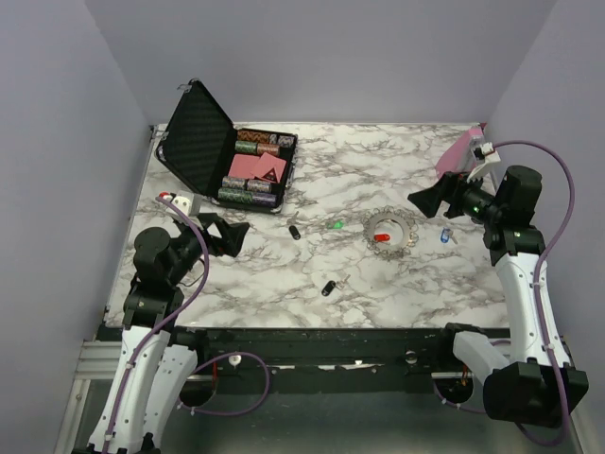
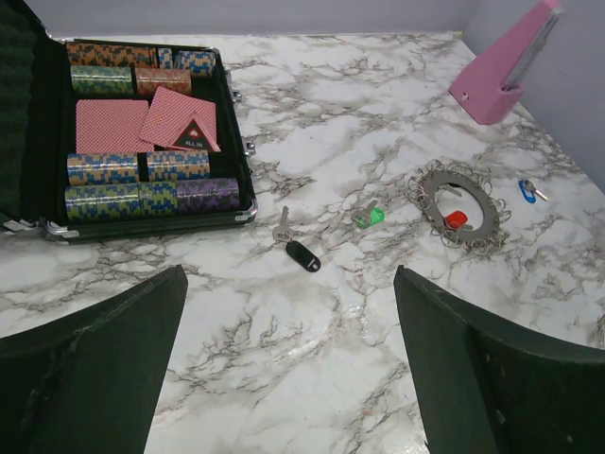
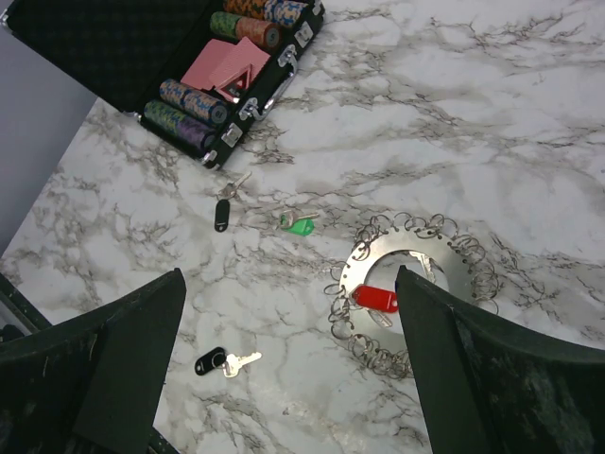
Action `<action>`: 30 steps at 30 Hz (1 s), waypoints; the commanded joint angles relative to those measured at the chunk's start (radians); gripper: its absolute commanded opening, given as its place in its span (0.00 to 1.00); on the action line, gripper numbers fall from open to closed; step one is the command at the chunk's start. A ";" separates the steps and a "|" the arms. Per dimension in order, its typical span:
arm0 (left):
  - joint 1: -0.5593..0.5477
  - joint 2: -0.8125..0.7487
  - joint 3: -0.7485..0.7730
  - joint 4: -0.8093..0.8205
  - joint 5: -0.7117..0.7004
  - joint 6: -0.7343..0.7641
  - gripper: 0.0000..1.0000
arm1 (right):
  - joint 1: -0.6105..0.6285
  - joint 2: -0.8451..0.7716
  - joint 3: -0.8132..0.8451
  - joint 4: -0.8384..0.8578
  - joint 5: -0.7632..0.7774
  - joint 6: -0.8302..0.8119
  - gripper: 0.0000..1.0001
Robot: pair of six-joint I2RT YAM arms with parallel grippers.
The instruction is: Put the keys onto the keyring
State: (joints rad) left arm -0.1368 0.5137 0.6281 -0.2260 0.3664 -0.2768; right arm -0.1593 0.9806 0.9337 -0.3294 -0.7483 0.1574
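Note:
The keyring (image 1: 389,219) is a silvery disc fringed with small rings, lying right of the table's middle, with a red key (image 1: 382,236) on it. Loose on the marble lie a green key (image 1: 337,225), two black keys (image 1: 295,231) (image 1: 328,288) and a blue key (image 1: 444,236). My left gripper (image 1: 236,236) hovers open at the left, apart from the nearer black key (image 2: 302,254). My right gripper (image 1: 423,203) hangs open at the right, holding nothing.
An open black case (image 1: 250,165) of poker chips and cards stands at the back left. A pink stand (image 1: 460,151) leans at the back right.

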 commanded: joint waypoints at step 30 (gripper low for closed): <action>0.003 0.068 -0.008 0.040 0.187 -0.036 0.99 | 0.305 0.251 0.181 -0.538 -0.259 -1.083 1.00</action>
State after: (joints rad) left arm -0.1329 0.5716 0.6159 -0.1890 0.5117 -0.3222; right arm 0.0616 1.1736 1.0626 -0.7170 -1.0859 -0.6518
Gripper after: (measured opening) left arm 0.987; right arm 0.998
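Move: The key with the black tag near the front edge of the table lies about 17 cm to the right hand's left, 9 cm back from it and some 27 cm below. At table height too, the keyring disc sits roughly 6 cm ahead and 2 cm left of that hand, and the green-tagged key about 8 cm ahead and 16 cm left. From the left hand the black-tagged key is some 19 cm right, 2 cm back and 27 cm below. The right hand swings left by about 8 cm while drawing back some 5 cm and sinking about 3 cm, first mainly back, left and down and then mostly left, closing on the front black-tagged key with its fingers still wide open and turning some 45 degrees counter-clockwise until they point mostly left, well above the table and touching nothing. The left hand, open and empty too, begins late to shift about 2 cm to the right, sinking slightly and turning a little clockwise. ##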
